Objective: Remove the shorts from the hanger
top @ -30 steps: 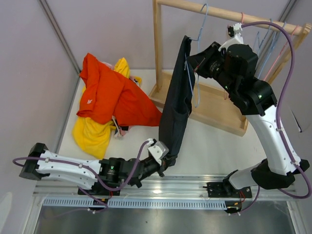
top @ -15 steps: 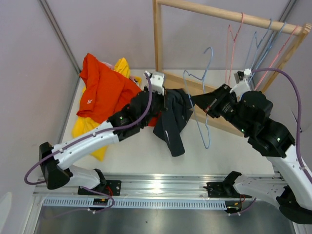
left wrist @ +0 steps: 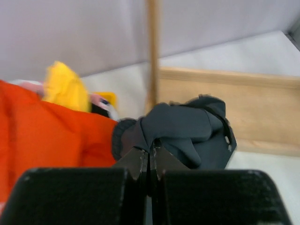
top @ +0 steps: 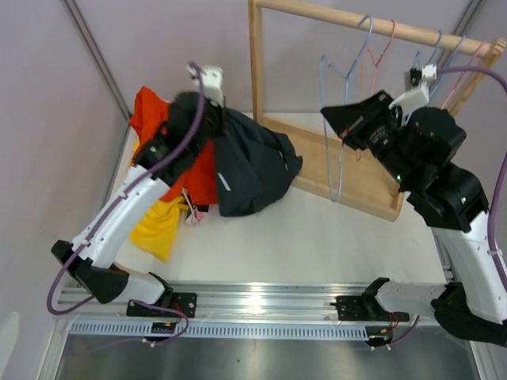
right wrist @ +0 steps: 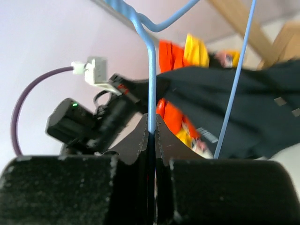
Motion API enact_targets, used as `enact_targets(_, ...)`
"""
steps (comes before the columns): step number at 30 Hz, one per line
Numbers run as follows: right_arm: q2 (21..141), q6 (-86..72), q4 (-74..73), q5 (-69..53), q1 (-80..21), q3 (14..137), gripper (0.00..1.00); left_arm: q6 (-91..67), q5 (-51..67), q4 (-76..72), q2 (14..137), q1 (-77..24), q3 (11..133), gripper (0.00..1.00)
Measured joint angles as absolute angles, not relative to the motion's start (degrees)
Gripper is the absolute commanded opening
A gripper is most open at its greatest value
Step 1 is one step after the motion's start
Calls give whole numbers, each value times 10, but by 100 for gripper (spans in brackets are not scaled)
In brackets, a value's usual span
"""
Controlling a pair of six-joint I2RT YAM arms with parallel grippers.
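Observation:
The dark slate grey shorts (top: 253,162) are off the hanger and hang in a bunch from my left gripper (top: 210,119), draping down beside the clothes pile. In the left wrist view the left gripper (left wrist: 151,149) is shut on a fold of these shorts (left wrist: 187,129). My right gripper (top: 329,117) is shut on the bare light-blue hanger (top: 339,142), whose hook reaches up to the wooden rail (top: 333,16). The right wrist view shows the right gripper (right wrist: 151,126) pinching the hanger wire (right wrist: 150,70), with the grey shorts (right wrist: 225,103) behind it.
Orange-red shorts (top: 162,138) and yellow shorts (top: 154,229) lie piled at the back left, a pink scrap (top: 194,210) peeking out. The wooden rack's post (top: 255,79) and base (top: 364,178) stand at the back. Several other wire hangers (top: 432,55) hang on the rail.
The left arm swung up and left, carrying the grey shorts off the hanger to the pile. The right arm held the blue hanger near the rail.

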State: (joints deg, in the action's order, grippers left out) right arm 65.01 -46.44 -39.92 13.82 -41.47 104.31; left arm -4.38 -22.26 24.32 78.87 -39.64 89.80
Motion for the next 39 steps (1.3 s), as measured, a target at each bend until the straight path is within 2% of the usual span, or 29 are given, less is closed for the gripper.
enact_targets(5,724,-425,-383,141,-366,1142,0,-41,-165,343,875,-230,1185,0)
enact_targets(10,745,-417,-372,130,-333,1145,0,-49,-125,357,985,-126,1432,0)
enact_targets(13,745,-417,-370,111,-311,1127,0,-51,-118,350,1011,-101,1443,0)
enact_targets(15,746,-417,-368,94,-286,1119,0,-56,-119,347,1014,-93,1394,6)
enact_targets(18,757,-418,-361,75,-249,1116,0,-69,-131,342,1017,-87,1280,88)
enact_targets(19,764,-418,-354,68,-236,1116,0,-77,-133,346,1021,-85,1241,99)
enact_targets(24,815,-419,-337,38,-206,1145,0,-115,-132,390,1065,-83,1111,99)
enact_targets(28,883,-420,-327,19,-195,1204,0,-134,-134,402,1022,-91,981,99)
enact_targets(32,931,-425,-318,8,-191,1239,0,-153,-128,390,887,-110,875,99)
enact_targets(35,948,-431,-317,5,-190,1241,0,-163,-117,366,724,-127,801,99)
enact_targets(39,948,-442,-298,3,-189,1207,0,-167,-113,346,575,-131,755,99)
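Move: The left hand already holds the dark shorts, and the pile with the orange shorts on top lies about 17 cm to its left, 10 cm ahead and 30 cm below; the yellow shorts lie some 20 cm left and 11 cm nearer the base, and the rack's left post stands roughly 8 cm right and 13 cm ahead. The right hand pinches the emptied blue hanger, with the rod about 20 cm ahead, 2 cm right and 15 cm up; the pink hanger is 7 cm right, 17 cm ahead and a little higher. Still gripping the dark shorts, the left hand swings them left, forward and some 20 cm up with its fingertips lifting, then whips down about 35 cm over the pile with the fingers tipping down, opening wide on the way to let the shorts go, and draws back empty some 20 cm towards the base while rising again. Meanwhile the right hand keeps its pinch on the blue hanger and carries it about 20 cm forward towards the rod, rising slightly at first and sinking back, its fingers turning some 10 degrees clockwise. ##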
